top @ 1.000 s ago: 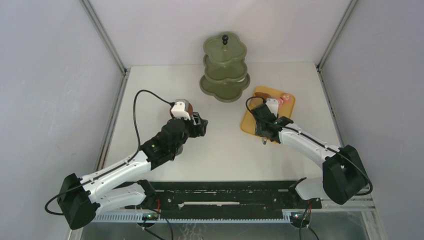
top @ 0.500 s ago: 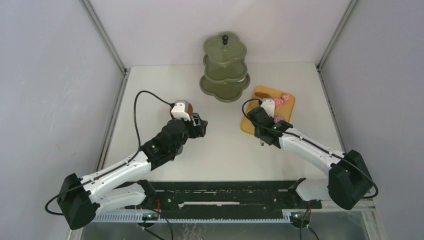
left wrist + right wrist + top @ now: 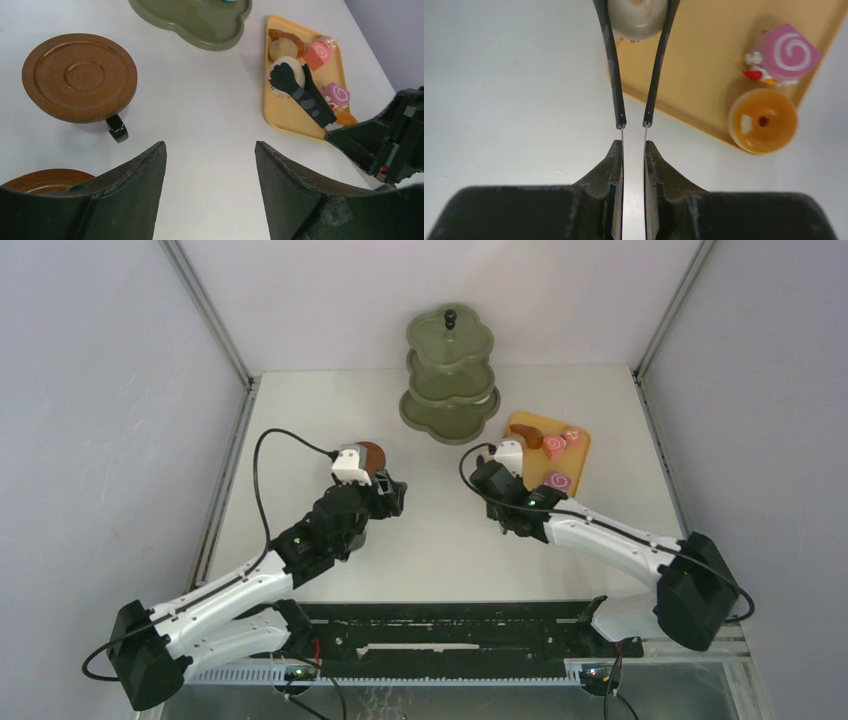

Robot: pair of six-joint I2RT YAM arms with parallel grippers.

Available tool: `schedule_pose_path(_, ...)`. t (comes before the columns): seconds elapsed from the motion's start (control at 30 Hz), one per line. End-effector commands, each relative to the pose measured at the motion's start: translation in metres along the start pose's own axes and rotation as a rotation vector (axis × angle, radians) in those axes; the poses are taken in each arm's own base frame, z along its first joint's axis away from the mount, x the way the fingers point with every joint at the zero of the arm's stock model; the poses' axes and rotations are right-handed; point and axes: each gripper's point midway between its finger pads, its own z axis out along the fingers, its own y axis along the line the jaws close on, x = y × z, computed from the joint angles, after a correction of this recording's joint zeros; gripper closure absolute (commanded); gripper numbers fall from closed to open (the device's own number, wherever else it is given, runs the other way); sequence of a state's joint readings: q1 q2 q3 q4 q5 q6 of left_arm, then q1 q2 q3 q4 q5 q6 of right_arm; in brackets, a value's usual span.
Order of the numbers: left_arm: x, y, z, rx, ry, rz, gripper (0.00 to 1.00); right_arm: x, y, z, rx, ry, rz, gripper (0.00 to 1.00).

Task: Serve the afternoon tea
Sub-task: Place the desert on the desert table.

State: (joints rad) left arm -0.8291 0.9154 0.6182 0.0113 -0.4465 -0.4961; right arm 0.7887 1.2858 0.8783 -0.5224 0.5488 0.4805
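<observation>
My right gripper [image 3: 633,145] is shut on the black tongs [image 3: 615,75]. The tongs' tips pinch a pale round donut [image 3: 636,17] over the left edge of the orange-yellow tray [image 3: 704,70]. On the tray lie a pink swirl cake [image 3: 784,52] and an orange donut [image 3: 763,120]. In the top view the right gripper [image 3: 512,488] sits by the tray's left edge. The olive-green stand [image 3: 450,370] is at the back centre. My left gripper [image 3: 210,147] is open above bare table, right of a pale jar with a brown lid [image 3: 80,75] on top.
Another brown lid [image 3: 45,180] shows at the lower left of the left wrist view. A brown bun [image 3: 282,45] and two pink swirl cakes [image 3: 320,50] lie on the tray [image 3: 290,115]. Grey walls with metal posts close in the table.
The right gripper closed on the tongs and moved left, from over the tray to its left edge, with the donut in the tongs. The left arm shifted slightly left, still open.
</observation>
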Motion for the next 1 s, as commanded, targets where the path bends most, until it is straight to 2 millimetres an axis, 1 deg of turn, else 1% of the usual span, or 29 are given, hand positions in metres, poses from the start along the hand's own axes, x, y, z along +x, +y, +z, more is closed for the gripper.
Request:
schedule_pose_path(0.0, -0.003, 0.007, -0.003, -0.022, -0.025, 0.019, 0.29, -0.039, 0.048, 0.003, -0.078, -0.093, 0.029, 0.87)
schedule_pose_path(0.13, -0.005, 0.010, -0.005, -0.032, -0.030, 0.022, 0.29, -0.057, 0.079, 0.012, -0.120, -0.116, 0.015, 0.87)
schedule_pose_path(0.33, -0.009, 0.013, -0.007, -0.038, -0.040, 0.020, 0.29, -0.084, 0.115, 0.032, -0.158, -0.137, -0.004, 0.87)
schedule_pose_path(0.37, -0.009, 0.013, -0.008, -0.039, -0.039, 0.021, 0.29, -0.092, 0.123, 0.034, -0.168, -0.146, -0.003, 0.87)
schedule_pose_path(0.47, -0.011, 0.015, -0.009, -0.044, -0.045, 0.022, 0.29, -0.101, 0.139, 0.049, -0.177, -0.147, -0.022, 0.87)
schedule_pose_path(0.67, -0.017, 0.020, -0.013, -0.056, -0.067, 0.015, 0.29, -0.118, 0.159, 0.076, -0.192, -0.140, -0.025, 0.87)
schedule_pose_path(0.97, -0.020, 0.027, -0.017, -0.071, -0.099, 0.007, 0.29, -0.137, 0.172, 0.114, -0.200, -0.153, -0.015, 0.87)
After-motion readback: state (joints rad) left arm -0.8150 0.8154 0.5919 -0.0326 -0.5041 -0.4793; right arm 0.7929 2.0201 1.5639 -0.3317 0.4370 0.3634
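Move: The right hand already holds the tongs with the white doughnut in their tips; the dessert stand's bottom tier lies about 28 cm ahead of it, 12 cm left and 12 cm below. From the same hand, the orange tray is some 13 cm ahead, 9 cm right and 14 cm below, and the brown-lidded pot roughly 12 cm ahead, 34 cm left and 10 cm below. From the left hand the tier is about 30 cm ahead, 15 cm right and 18 cm below. Still gripping the tongs, the right hand swings about 17 cm left and 14 forward towards the stand. ##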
